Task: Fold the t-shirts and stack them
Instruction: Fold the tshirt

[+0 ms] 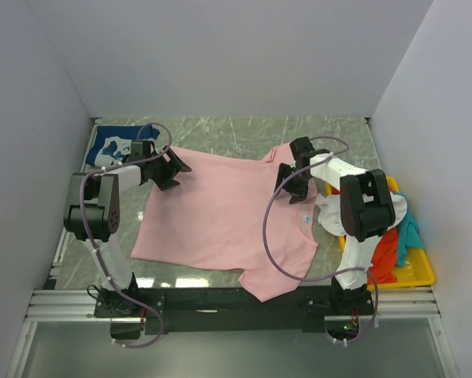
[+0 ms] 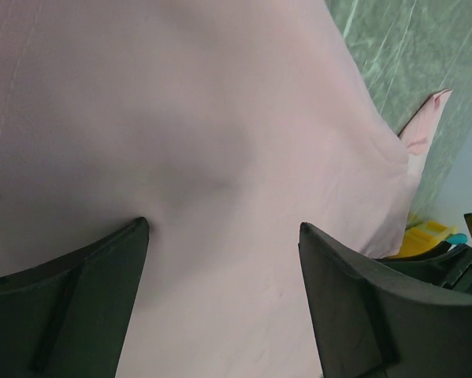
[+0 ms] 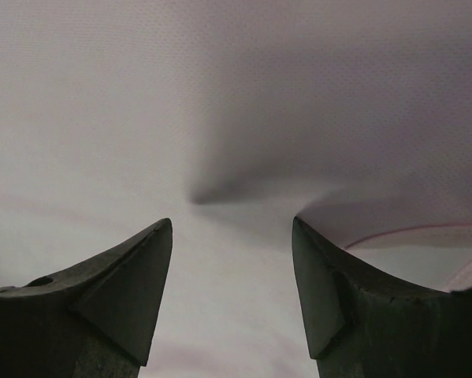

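Observation:
The large light-pink t-shirt [image 1: 212,213] lies spread on the table. My left gripper [image 1: 172,168] is at its back left edge, open, fingers resting over the pink cloth [image 2: 180,118]. My right gripper [image 1: 289,183] is at its right side near the collar, open, jaws wide over pink cloth [image 3: 141,94]. In the wrist views the left gripper [image 2: 224,224] and right gripper [image 3: 232,222] hold nothing between their fingers. The navy t-shirt [image 1: 113,144] with white print lies flat at the back left. White [image 1: 328,216], orange-red [image 1: 385,256] and teal [image 1: 411,232] t-shirts are heaped at the right.
A shallow yellow tray [image 1: 421,276] holds the heap at the right, near the wall. White walls close in the green marbled table [image 1: 243,130] on three sides. A metal rail [image 1: 236,303] runs along the near edge.

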Action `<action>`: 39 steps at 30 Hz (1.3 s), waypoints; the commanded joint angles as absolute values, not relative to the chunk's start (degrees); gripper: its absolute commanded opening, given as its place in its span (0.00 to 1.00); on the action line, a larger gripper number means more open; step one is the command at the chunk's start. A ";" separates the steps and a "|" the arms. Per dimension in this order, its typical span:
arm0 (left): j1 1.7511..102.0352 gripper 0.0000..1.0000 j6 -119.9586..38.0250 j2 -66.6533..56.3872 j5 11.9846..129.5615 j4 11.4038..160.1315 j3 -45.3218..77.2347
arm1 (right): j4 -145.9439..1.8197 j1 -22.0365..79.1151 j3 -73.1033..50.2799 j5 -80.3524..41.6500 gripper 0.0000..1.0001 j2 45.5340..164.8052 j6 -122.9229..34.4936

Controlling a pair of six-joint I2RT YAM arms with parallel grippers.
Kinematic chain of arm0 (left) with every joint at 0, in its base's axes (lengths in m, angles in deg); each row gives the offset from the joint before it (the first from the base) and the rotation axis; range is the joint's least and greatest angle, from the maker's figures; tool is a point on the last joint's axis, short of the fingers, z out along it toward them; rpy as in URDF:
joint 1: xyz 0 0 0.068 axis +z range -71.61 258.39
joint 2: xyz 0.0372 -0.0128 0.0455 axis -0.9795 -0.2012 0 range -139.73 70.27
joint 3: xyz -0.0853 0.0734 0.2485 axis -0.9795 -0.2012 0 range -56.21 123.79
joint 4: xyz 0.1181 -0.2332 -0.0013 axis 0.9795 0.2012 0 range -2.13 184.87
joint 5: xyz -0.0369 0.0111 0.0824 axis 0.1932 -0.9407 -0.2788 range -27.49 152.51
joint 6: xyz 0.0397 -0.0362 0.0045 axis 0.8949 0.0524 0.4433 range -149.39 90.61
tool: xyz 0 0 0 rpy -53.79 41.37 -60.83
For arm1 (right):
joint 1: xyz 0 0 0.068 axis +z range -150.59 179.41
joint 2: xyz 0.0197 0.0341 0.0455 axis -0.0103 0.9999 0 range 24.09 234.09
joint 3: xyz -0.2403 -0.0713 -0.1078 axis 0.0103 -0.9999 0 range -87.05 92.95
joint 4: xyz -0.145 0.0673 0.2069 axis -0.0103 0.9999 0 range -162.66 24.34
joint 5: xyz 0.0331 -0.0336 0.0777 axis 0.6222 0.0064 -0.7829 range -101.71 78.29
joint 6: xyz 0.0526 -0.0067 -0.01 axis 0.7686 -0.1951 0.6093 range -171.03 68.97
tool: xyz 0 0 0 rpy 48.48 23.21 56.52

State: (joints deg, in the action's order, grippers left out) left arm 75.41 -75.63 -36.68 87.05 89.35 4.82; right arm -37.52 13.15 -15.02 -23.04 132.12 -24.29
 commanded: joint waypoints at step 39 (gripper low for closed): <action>74.52 0.81 -64.04 -42.27 79.75 105.16 44.18 | -20.62 7.85 30.64 -35.61 0.68 155.49 -28.71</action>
State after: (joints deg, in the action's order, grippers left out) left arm 74.47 -68.94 -55.70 85.95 101.56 46.18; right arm -18.99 8.14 29.13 -31.35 159.85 -27.65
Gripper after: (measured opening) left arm 0.825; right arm 0.688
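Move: Spread under both open grippers lies the pink t-shirt, its middle about 12 cm back and 12 cm to the right of the left hand, and some 6 cm back and 14 cm to the left of the right hand, barely below either. Its near sleeve hangs at the table's front edge, about 27 cm back and 4 cm left of the right hand. The folded stack stands some 11 cm ahead and 16 cm left of the left hand. Pushing the t-shirt forward under parted fingertips, both hands slide level across the table together, the left about 15 cm and the right some 12 cm, away from their bases. The left then lifts off the cloth by about 7 cm, its fingers tipping up a little, while the right stops and stays low on the shirt, rolling slightly; neither gripper closes. ##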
